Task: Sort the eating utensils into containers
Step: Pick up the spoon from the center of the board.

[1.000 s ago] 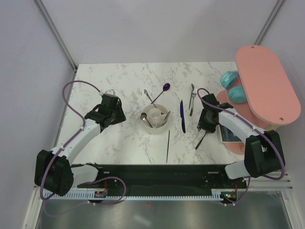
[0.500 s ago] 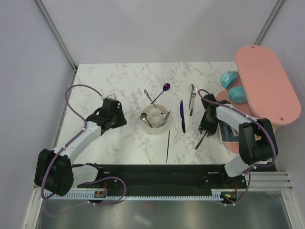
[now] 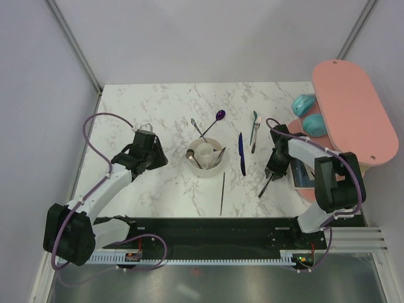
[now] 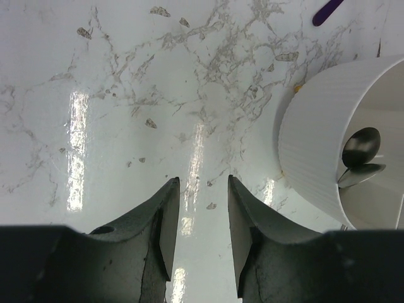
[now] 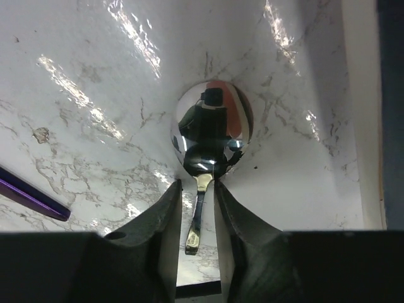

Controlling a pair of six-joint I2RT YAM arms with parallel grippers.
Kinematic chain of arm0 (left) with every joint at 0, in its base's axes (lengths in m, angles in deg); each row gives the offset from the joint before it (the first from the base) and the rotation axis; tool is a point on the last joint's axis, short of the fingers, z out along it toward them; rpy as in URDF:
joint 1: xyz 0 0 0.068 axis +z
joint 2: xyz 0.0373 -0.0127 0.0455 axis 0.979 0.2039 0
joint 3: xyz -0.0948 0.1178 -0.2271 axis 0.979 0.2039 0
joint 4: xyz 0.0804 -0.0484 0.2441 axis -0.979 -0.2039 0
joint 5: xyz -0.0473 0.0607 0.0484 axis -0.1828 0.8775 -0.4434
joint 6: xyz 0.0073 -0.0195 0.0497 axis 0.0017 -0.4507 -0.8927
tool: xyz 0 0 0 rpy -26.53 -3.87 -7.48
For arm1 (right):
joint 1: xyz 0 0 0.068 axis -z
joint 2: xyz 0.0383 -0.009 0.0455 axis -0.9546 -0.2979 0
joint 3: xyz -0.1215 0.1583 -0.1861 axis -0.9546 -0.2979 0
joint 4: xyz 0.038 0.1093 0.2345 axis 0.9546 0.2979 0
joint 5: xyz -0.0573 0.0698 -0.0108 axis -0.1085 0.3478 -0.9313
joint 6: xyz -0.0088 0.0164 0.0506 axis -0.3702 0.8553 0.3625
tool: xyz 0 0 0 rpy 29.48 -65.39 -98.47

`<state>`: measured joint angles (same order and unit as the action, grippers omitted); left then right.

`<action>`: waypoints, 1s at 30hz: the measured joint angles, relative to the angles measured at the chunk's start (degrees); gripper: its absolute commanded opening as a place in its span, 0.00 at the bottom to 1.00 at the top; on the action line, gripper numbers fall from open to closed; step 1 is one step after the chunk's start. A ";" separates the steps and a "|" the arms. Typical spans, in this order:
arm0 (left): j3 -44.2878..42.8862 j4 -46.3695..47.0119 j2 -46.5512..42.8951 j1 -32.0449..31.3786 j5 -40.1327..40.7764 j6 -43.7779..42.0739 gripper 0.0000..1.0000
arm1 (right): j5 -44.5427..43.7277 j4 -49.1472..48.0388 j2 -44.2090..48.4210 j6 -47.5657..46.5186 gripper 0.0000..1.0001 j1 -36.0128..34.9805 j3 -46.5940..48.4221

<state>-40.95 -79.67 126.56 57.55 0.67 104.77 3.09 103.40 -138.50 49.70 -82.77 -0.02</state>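
Observation:
The white round holder (image 3: 206, 170) stands mid-table with silver spoons (image 4: 360, 144) lying in it. My right gripper (image 3: 274, 169) is down at the table over a spoon (image 3: 266, 185). In the right wrist view its shiny bowl (image 5: 211, 132) lies just ahead, and my right gripper (image 5: 197, 183) straddles its neck, open, with a thin gap on each side. My left gripper (image 3: 155, 154) hovers left of the holder (image 4: 315, 145), open and empty (image 4: 203, 180). Loose on the marble lie a purple spoon (image 3: 216, 118), a blue-handled utensil (image 3: 242, 154), forks (image 3: 254, 128) and a dark stick (image 3: 222, 192).
A large pink oval board (image 3: 353, 113) stands at the right edge, with two teal objects (image 3: 309, 113) beside it. A pale box with a dark inside (image 3: 304, 175) sits right next to my right gripper. A purple handle (image 5: 31, 192) lies to the left in the right wrist view.
My right gripper has shifted slightly toward the near edge along the spoon, and its jaws have narrowed around the neck. My left gripper has barely moved.

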 measured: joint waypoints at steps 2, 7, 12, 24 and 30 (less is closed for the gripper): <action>0.17 -0.02 -0.94 0.00 0.00 0.00 0.43 | 0.87 -0.17 0.02 -0.37 0.22 0.70 -0.11; 0.20 -0.02 -1.53 0.00 -0.02 0.02 0.43 | 3.67 -0.59 -1.03 -2.16 0.03 1.44 0.37; 0.17 -0.07 -1.53 0.00 -0.07 0.02 0.43 | 5.92 0.02 -2.03 -4.48 0.00 2.40 1.05; -2.08 -0.48 0.96 0.00 -0.63 0.00 0.42 | 9.27 -1.01 -2.08 -10.16 0.00 1.77 1.62; -4.33 -2.40 3.82 0.00 -1.84 -0.02 0.42 | 10.27 -1.77 -2.69 -12.07 0.00 -2.21 5.18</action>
<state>-45.28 -82.07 130.38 57.55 -1.17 104.74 13.36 101.63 -141.19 37.63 -84.98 5.16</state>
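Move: The spoon lies right under the right hand with its neck between the open fingers. Its middle is about 3 cm back and 2 cm left of the hand, about 1 cm below. On the same table level the blue knife lies roughly 8 cm ahead and 11 cm left, the fork some 14 cm ahead and 6 cm left. From the left hand the spoon is about 35 cm to the right, 8 cm back and 10 cm below. The right fingers start part-open astride the spoon's neck and close fully, pinching it just behind the bowl, while the hand stays low and only creeps about half a centimetre left. Still shut, the hand then carries the spoon left and forward towards the blue knife, about 4 cm left and 2 cm forward in all, rising only about 1 cm late on, while the wrist turns some 15 degrees counter-clockwise and tips its left side up a little. ##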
